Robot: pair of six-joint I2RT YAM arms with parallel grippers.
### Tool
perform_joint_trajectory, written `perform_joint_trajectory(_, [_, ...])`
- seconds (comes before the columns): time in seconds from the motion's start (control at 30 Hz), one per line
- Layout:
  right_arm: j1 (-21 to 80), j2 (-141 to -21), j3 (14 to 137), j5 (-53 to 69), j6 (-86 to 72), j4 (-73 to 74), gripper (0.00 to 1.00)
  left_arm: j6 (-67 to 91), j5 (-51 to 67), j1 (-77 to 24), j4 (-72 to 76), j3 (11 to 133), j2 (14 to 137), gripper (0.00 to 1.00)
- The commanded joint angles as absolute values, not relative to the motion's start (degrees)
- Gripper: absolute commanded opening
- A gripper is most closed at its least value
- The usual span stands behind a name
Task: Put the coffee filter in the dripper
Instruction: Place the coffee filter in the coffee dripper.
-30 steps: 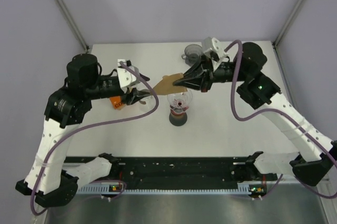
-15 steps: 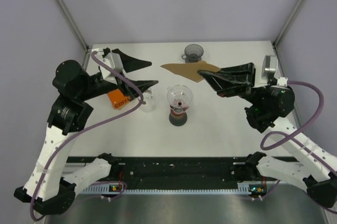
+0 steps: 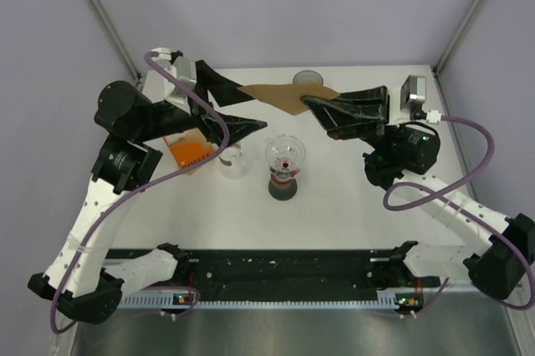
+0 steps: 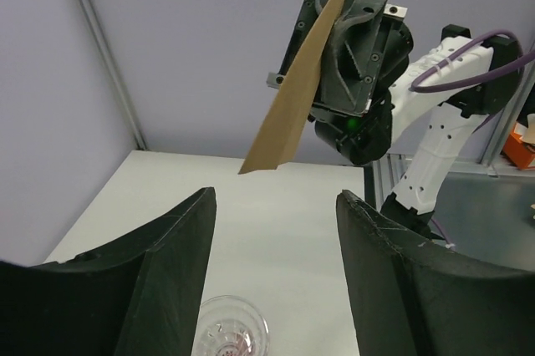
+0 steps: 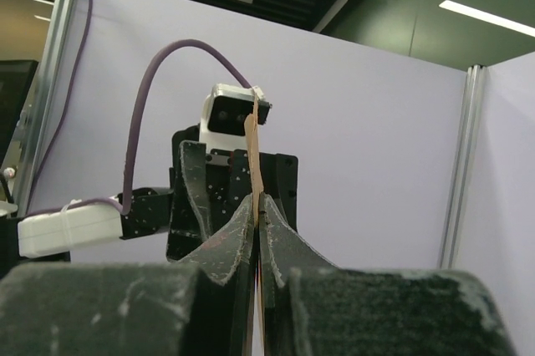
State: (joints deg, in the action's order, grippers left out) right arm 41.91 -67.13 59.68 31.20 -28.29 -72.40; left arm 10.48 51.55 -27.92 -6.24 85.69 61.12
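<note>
The brown paper coffee filter (image 3: 282, 95) hangs flat in the air behind the dripper, pinched at its right edge by my shut right gripper (image 3: 311, 103). In the right wrist view the filter (image 5: 252, 151) stands edge-on between the closed fingertips of the right gripper (image 5: 257, 199). My left gripper (image 3: 253, 107) is open, and its fingertips are near the filter's left end without touching it. The filter (image 4: 303, 80) hangs above and beyond the open left gripper (image 4: 276, 195) in the left wrist view. The clear glass dripper (image 3: 285, 154) stands upright on its dark base, below both grippers.
A small clear glass (image 3: 232, 160) stands left of the dripper, under the left gripper's lower finger. An orange coffee packet (image 3: 189, 152) lies further left. A grey cup (image 3: 308, 78) sits at the back, partly hidden by the filter. Metal frame posts rise at the back corners.
The left gripper has opened wider and risen. The right gripper lifted the filter away from the dripper, swung back, then carried it left toward the left gripper's open fingers.
</note>
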Motion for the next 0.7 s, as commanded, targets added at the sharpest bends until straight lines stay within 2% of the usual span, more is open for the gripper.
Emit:
perform_joint_trajectory(0.0, [42.8,-69.3,63.8,32.2,-30.6,-77.5,0.0,13.4,52.7,-28.6,-1.1,87.0,59.9,0.64])
perform_joint_trajectory(0.23, [43.7,-74.3,67.4,36.0,-35.2,-80.7,0.0,13.5,48.4,-28.7,-0.4,86.6,59.8,0.63])
perform_joint_trajectory(0.3, [43.8,-75.0,67.7,36.5,-36.0,-80.9,0.0,13.5,46.4,-28.6,1.2,86.5,59.6,0.6])
perform_joint_trajectory(0.4, [43.7,-75.5,67.4,36.2,-36.2,-80.8,0.0,13.4,48.4,-28.7,1.5,86.7,59.5,0.45])
perform_joint_trajectory(0.43, [43.8,-75.6,67.2,36.0,-35.7,-80.2,0.0,13.4,49.0,-28.6,1.3,86.7,59.5,0.32])
perform_joint_trajectory(0.47, [43.8,-75.6,67.1,35.9,-35.0,-79.5,0.0,13.4,49.0,-28.6,1.1,86.7,59.5,0.12])
perform_joint_trajectory(0.5, [43.8,-75.5,67.0,35.9,-34.3,-78.0,0.0,12.9,48.3,-28.6,0.9,86.5,59.4,0.0])
perform_joint_trajectory(0.67, [42.7,-74.1,67.4,41.6,-32.8,-67.5,0.02,9.2,47.9,-27.7,-4.2,86.5,58.6,0.0])
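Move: The coffee filter, pinched by the right hand, has its middle about 6 cm to the right of the open left hand, 1 cm ahead and some 4 cm higher; from the right hand it is 2 cm left and 3 ahead. The dripper on its carafe lies 7 cm ahead, 5 right and 36 below the left hand, and 10 ahead, 3 left and 41 below the right. A clear cup stands 13 ahead, 8 left and 44 below the left hand. The filter is fed between the open left fingers: the right hand, shut on it throughout, carries it about 4 cm to the left, sinking slightly and turning some 10 degrees counter-clockwise. The left hand rises about 2 cm to meet it, then shuts and pinches the paper near its left part. ##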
